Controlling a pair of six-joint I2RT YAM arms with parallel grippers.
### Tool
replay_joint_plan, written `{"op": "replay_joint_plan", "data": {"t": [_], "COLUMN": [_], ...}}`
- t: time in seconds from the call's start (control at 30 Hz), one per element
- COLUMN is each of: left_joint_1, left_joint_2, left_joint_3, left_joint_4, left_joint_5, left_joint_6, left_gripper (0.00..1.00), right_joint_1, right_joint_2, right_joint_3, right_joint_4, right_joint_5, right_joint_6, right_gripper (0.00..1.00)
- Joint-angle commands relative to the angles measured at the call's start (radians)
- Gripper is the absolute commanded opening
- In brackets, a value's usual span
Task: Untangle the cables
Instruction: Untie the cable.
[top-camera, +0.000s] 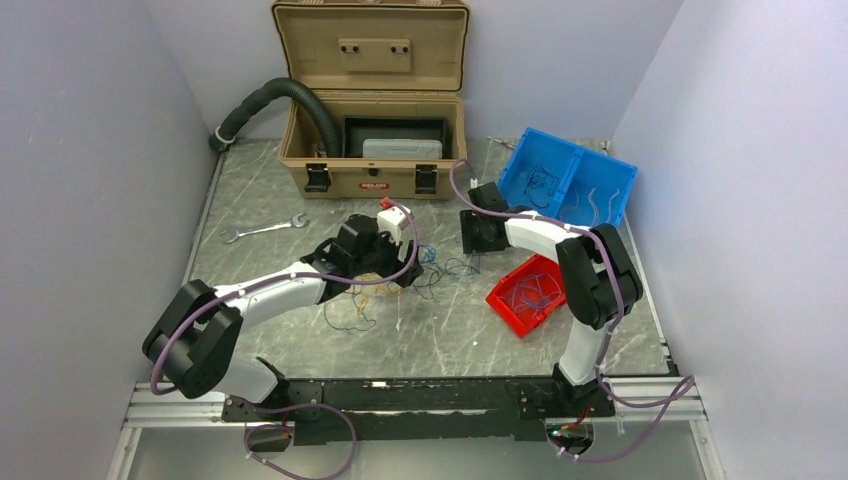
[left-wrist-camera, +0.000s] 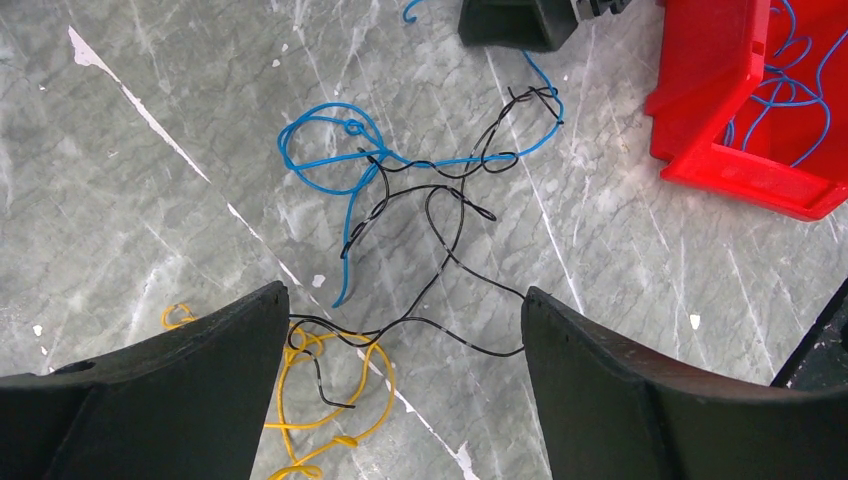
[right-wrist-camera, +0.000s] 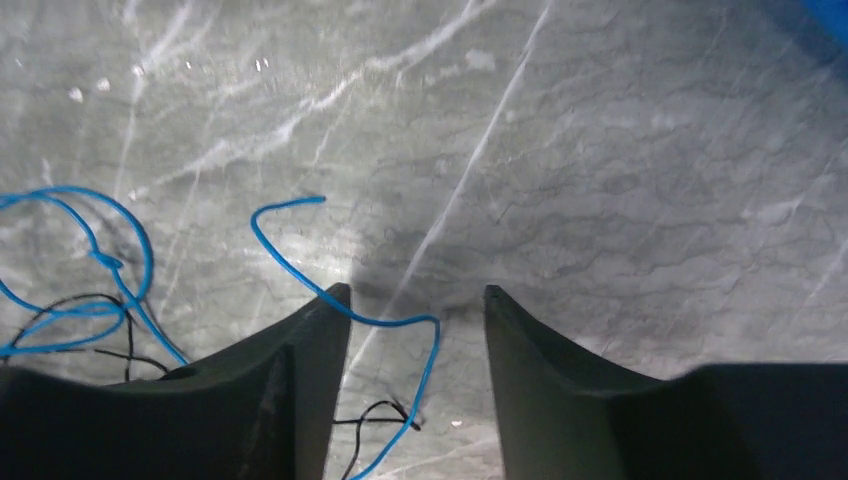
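Note:
The cables (top-camera: 400, 285) lie in a loose tangle of thin blue, black and yellow wires on the marble table between the two arms. My left gripper (left-wrist-camera: 405, 295) hangs open over them. A black wire (left-wrist-camera: 440, 240) runs across the gap between its fingers, and a yellow wire (left-wrist-camera: 340, 400) loops by the left finger. A blue wire (left-wrist-camera: 320, 150) curls farther out. My right gripper (right-wrist-camera: 416, 292) is low over the table with its jaws partly drawn in. A blue wire (right-wrist-camera: 285, 255) crosses its left fingertip and drops through the gap, apart from the right finger. A black wire end (right-wrist-camera: 375, 410) lies below it.
A red bin (top-camera: 525, 295) holding blue wires sits right of the tangle, under the right arm. A blue box (top-camera: 565, 175) stands at the back right and an open tan toolbox (top-camera: 372, 150) with a black hose (top-camera: 290, 95) at the back. A wrench (top-camera: 262, 230) lies to the left.

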Motion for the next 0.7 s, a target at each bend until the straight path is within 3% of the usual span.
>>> {"op": "replay_joint_plan", "data": {"t": [0.0,0.07,0.1,0.13,0.17,0.47,0.67], "left_joint_1": [0.004,0.004,0.003,0.004,0.004,0.004,0.004], "left_joint_2": [-0.026,-0.030,-0.032,-0.033,-0.035,-0.067,-0.110], "left_joint_3": [0.000,-0.003,-0.004,-0.005,-0.006,-0.027,-0.067], "left_joint_4": [0.036,0.042,0.044,0.046,0.046,0.079,0.143], "left_joint_5": [0.006,0.013,0.015,0.017,0.016,0.060,0.110], "left_joint_6": [0.008,0.008,0.008,0.008,0.008,0.013,0.023], "left_gripper": [0.88,0.88,0.88,0.88,0.87,0.88,0.88], "right_joint_1": [-0.002,-0.002,0.000,0.002,0.004,0.042,0.045], "right_joint_2": [-0.004,-0.017,-0.029,-0.051,-0.074,-0.359,-0.500], "right_joint_3": [0.003,-0.004,-0.010,-0.015,-0.019,0.009,0.133], "right_joint_4": [0.094,0.107,0.114,0.121,0.125,0.119,0.061], "right_joint_5": [0.045,0.043,0.036,0.028,0.025,-0.035,-0.104], "right_joint_6": [-0.010,-0.015,-0.020,-0.026,-0.033,-0.133,-0.131], "right_gripper": [0.45,0.31,0.22,0.06,0.00,0.00,0.00]}}
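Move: The blue cable's bent tail lies right between the right gripper's open fingers, about 1 cm below the hand point. From that hand, the blue cable's knotted loop is some 10 cm left and 2 cm back, a black cable strand about 4 cm back and 1 cm left, and the red bin roughly 10 cm right and 11 cm back. From the left gripper the blue tail is about 8 cm ahead, 13 cm to the right and 10 cm down. Close the right gripper fully on the blue cable's tail, easing it about 1 cm forward as the fingers shut. Then, keeping the pinch, raise it fast by some 19 cm, drifting about 3 cm left and tilting the fingertips up and forward roughly 30 degrees, so the tail is drawn up away from the tangle. ##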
